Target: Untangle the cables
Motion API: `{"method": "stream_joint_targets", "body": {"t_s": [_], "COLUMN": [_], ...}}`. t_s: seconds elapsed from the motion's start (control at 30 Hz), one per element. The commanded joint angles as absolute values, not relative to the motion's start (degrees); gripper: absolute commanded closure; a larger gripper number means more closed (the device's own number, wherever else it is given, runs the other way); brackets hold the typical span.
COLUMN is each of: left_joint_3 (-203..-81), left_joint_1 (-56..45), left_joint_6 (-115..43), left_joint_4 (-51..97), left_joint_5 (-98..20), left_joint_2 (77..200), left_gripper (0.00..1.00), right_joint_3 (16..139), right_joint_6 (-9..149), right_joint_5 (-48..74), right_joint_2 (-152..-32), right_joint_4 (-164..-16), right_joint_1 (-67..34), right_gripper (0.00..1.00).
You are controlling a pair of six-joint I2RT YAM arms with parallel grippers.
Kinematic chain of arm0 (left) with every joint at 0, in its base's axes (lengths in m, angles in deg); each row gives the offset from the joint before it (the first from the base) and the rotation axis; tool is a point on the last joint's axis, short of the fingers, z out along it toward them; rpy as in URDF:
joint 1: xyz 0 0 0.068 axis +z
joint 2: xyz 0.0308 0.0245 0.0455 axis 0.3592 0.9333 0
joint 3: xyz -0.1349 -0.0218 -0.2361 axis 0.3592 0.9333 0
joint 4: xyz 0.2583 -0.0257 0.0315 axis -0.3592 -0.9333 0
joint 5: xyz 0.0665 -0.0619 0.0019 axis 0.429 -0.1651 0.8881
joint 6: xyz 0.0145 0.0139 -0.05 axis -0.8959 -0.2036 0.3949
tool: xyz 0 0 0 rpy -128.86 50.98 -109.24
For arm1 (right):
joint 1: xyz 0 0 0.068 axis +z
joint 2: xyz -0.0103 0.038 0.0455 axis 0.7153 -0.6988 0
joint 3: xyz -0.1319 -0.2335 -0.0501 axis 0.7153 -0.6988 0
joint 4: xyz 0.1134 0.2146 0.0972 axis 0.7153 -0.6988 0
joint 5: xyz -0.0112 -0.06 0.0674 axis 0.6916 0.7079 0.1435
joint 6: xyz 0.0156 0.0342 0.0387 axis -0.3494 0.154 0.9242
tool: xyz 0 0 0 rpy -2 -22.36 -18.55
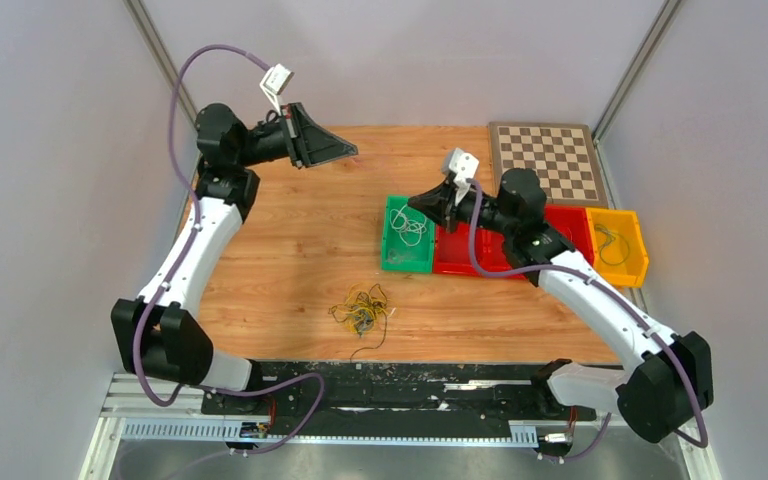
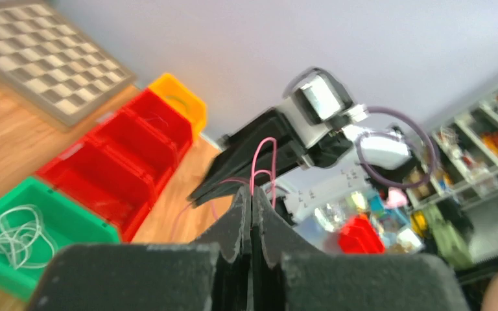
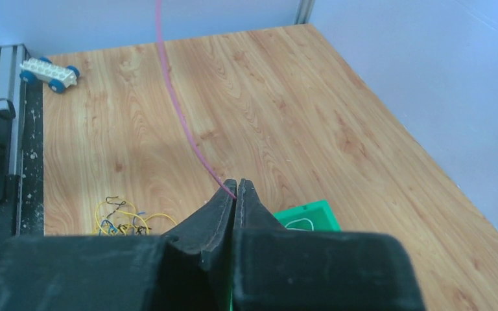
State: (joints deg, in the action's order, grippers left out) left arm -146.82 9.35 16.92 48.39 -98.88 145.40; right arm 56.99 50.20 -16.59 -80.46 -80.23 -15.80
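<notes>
The cables lie as a small snarl [image 1: 361, 308] of yellow, dark and blue wires on the wooden table near its front edge; the same snarl [image 3: 120, 219] shows low on the left in the right wrist view. A thin pink wire [image 3: 180, 110] is drawn out between both grippers. My left gripper [image 1: 352, 150] hangs raised at the back left, shut on a pink loop [image 2: 264, 162]. My right gripper [image 1: 412, 200] hovers over the green bin [image 1: 387, 240], shut on the pink wire's other end. A coiled white wire [image 1: 407, 228] rests in that bin.
Red bins [image 1: 460, 255] and a yellow bin [image 1: 636, 245] holding a wire stand right of the green one. A chessboard [image 1: 545, 160] lies at the back right. A white toy car [image 3: 47, 73] sits near the table's left front corner. Grey walls enclose the table.
</notes>
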Motion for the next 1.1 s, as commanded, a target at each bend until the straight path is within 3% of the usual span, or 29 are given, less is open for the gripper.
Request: {"method": "stream_joint_targets", "body": {"t_s": [0.0,0.1,0.37,0.6,0.67,0.7,0.77,0.83,0.97,1.07], "left_joint_3": [-147.5,-145.3,-150.1,-151.7,-152.8,-153.3,-154.4,-153.7,-153.4,-153.5], "left_joint_1": [12.2,8.9,-4.4,-9.3,-9.0,-8.8,-7.8,-6.1,-1.5,2.0], "left_joint_6": [-7.5,-16.2,-20.2,-18.4,-18.2,-18.5,-19.7,-20.0,-21.7,-24.1], "left_joint_4": [20.9,11.5,7.0,13.9,13.7,13.2,11.7,11.6,10.5,8.2], "left_joint_5": [-90.7,-89.1,-89.7,-91.7,-91.7,-92.0,-91.5,-91.1,-90.4,-90.2], "left_joint_2": [141.0,141.3,149.6,151.5,151.9,152.1,152.1,151.5,150.3,150.2], "left_gripper": [1.0,1.0,1.0,1.0,0.9,0.73,0.49,0.36,0.22,0.19], "right_joint_3": [64.7,69.2,78.2,76.1,75.1,74.2,72.5,70.5,67.3,67.3], "right_joint_6": [57.5,63.3,74.2,78.2,80.2,80.6,79.8,78.1,74.4,71.9], "right_joint_5": [-15.7,-16.9,-17.5,-16.3,-17.1,-18.0,-19.0,-20.2,-22.0,-24.2], "right_joint_2": [-76.5,-76.6,-79.8,-77.7,-77.0,-76.3,-74.8,-72.9,-68.8,-67.4], "right_joint_4": [-83.8,-84.1,-83.2,-83.7,-85.0,-85.4,-87.4,-89.0,-93.8,-96.6], "right_joint_1": [-18.0,-18.1,-18.4,-24.8,-28.4,-30.3,-33.4,-36.3,-43.0,-50.1], "right_gripper": [1.0,1.0,1.0,1.0,1.0,1.0,1.0,1.0,1.0,1.0]}}
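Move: Both hands already pinch the pink cable. From the right hand, the red bin it is taken towards has its middle about 20 cm right, 12 cm ahead and 27 cm below; the green bin lies straight ahead some 12 cm, and the yellow tangle about 9 cm left and 5 cm back, both similarly low. The red bin is roughly 28 cm right, 12 cm ahead and 41 cm below the left hand. The pink cable comes free of the left fingers, which spread wide after that hand has sunk some 12 cm and swung right with its fingertips dipping, then it eases forward and back left. Keeping its pinch, the right hand first climbs about 15 cm with fingertips tilting up, then sweeps some 13 cm right towards the red bin, sinking a little and turning about 25 degrees clockwise. ##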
